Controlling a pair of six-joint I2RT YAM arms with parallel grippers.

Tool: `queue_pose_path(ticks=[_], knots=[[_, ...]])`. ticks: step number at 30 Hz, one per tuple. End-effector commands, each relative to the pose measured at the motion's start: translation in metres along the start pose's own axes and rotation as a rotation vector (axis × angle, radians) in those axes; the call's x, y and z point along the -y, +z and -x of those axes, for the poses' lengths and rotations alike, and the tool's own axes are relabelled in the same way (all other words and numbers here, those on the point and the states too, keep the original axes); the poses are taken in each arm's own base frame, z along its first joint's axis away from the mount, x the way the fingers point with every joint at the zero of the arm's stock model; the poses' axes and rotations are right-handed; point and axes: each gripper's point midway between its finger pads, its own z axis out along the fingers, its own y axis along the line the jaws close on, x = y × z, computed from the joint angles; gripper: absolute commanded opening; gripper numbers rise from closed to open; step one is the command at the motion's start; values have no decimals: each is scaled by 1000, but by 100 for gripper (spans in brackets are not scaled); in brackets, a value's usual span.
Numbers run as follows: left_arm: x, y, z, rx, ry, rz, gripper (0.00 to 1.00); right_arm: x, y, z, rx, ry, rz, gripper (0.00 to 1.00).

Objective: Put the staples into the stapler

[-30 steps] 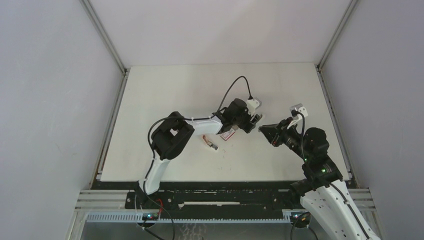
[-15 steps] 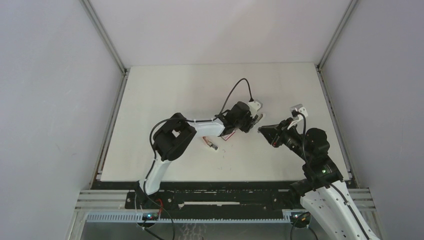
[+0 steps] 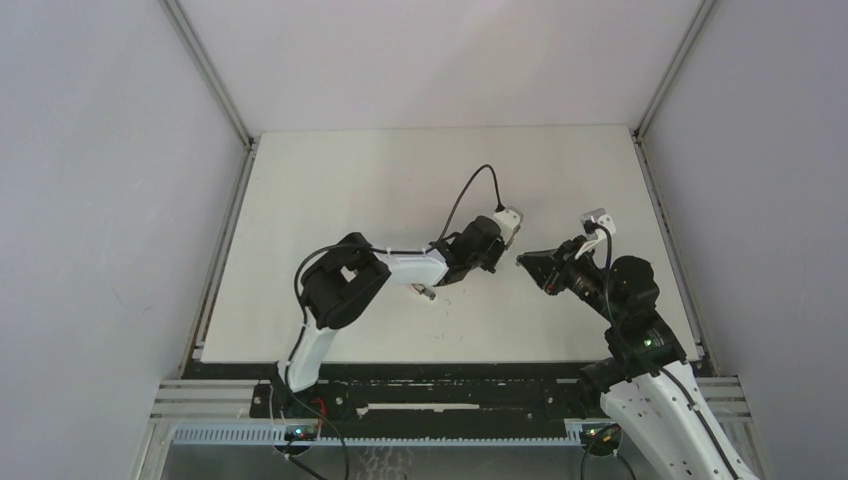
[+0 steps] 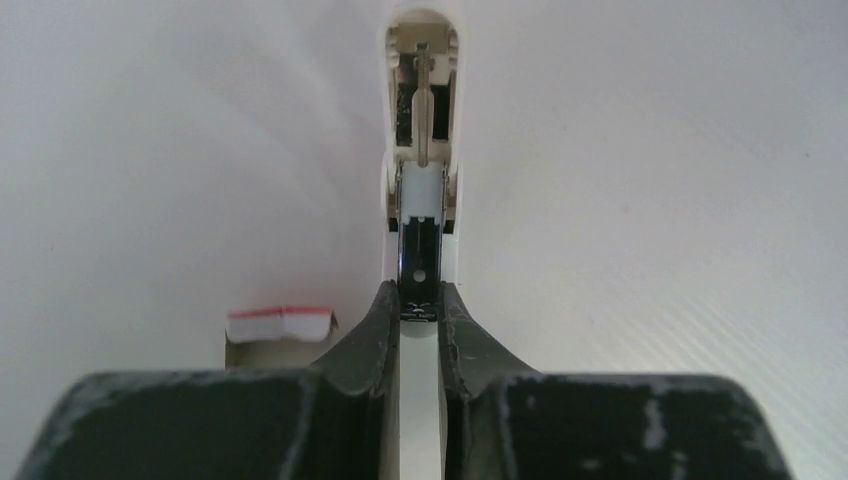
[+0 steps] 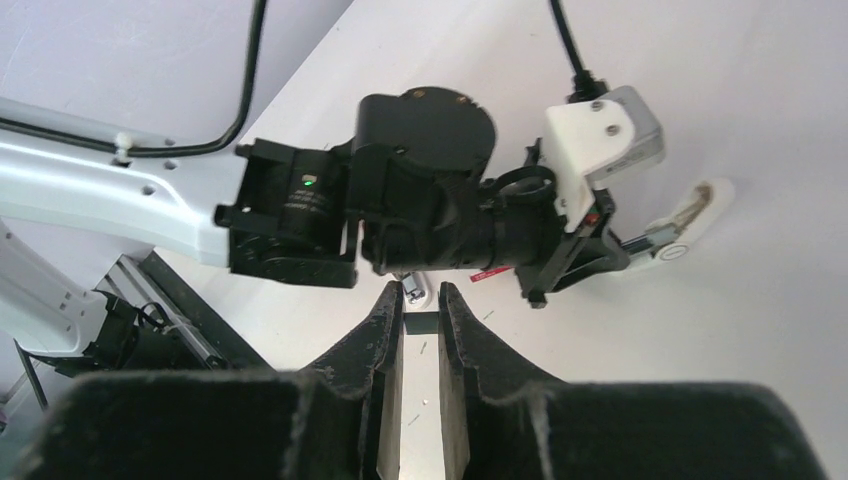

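Note:
The stapler [image 4: 422,150] is white and lies opened out, its metal channel running straight away from my left gripper [image 4: 420,305]. That gripper is shut on the channel's near end. The staples [image 4: 280,325], a pink-red and white box, lie just left of its fingers; a red edge of the staples [image 5: 488,274] shows under the left wrist in the right wrist view. My right gripper [image 5: 421,300] hangs a little right of the left one, pinching a thin dark strip [image 5: 421,323] between its fingertips. From above, the left gripper [image 3: 493,256] and right gripper [image 3: 523,260] nearly face each other.
A tiny pink-and-white clip-like thing [image 3: 427,291] lies on the white table [image 3: 350,180] under the left forearm. A black cable [image 3: 470,195] loops up from the left wrist. Metal frame posts and grey walls border the table on both sides.
My left gripper has barely moved and its jaws have gone from wide open to shut on the stapler. The right arm has not moved.

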Motion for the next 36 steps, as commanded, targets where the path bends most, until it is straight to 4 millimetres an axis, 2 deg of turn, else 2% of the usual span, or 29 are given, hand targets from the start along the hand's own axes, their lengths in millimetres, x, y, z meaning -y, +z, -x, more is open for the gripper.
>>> queue_pose_path(ticks=[1, 5, 10, 14, 18, 21, 24, 28, 36], knots=[[2, -35, 12, 52, -97, 72, 12, -4, -3, 18, 45, -10, -9, 10], [10, -49, -7, 20, -129, 117, 11, -4, -3, 16, 45, -5, -7, 9], [13, -71, -39, -35, -295, 174, 7, -3, -5, 13, 45, -1, -8, 9], [26, -88, -55, -75, -365, 189, 7, 0, -4, 8, 40, 12, -18, 9], [49, -91, -62, -116, -402, 121, 27, 3, -3, 4, 37, 25, -26, 9], [53, -92, -61, -122, -399, 100, 42, 4, -5, 3, 36, 29, -37, 9], [54, -97, -56, -113, -400, 90, 52, 5, -6, 4, 41, 27, -42, 9], [52, -98, -59, -116, -410, 103, 58, 5, -6, 4, 44, 27, -43, 9], [56, -90, -61, -135, -397, 94, 62, 5, -4, 3, 33, 31, -40, 10]])
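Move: The left hand already pinches the near end of the open stapler, whose middle lies about 4 cm ahead, 4 cm to its right and 1 cm lower. The bare spot for its fingertips is some 9 cm back and 4 cm left. The staple box sits roughly 2 cm back and 8 cm left, the red-and-white tool about 9 cm back and 18 cm left. From the right hand the stapler is some 17 cm ahead, 5 cm left and 22 cm below. Back towards its base and a little left, the left hand drags the pinched stapler level over the table past the staple box, turning counter-clockwise by some 15 degrees and tipping its fingers further down. After roughly 9 cm it opens wide, lets go of the stapler's end, and backs off another 2 to 3 cm. The right hand waits, still holding the staple strip. ##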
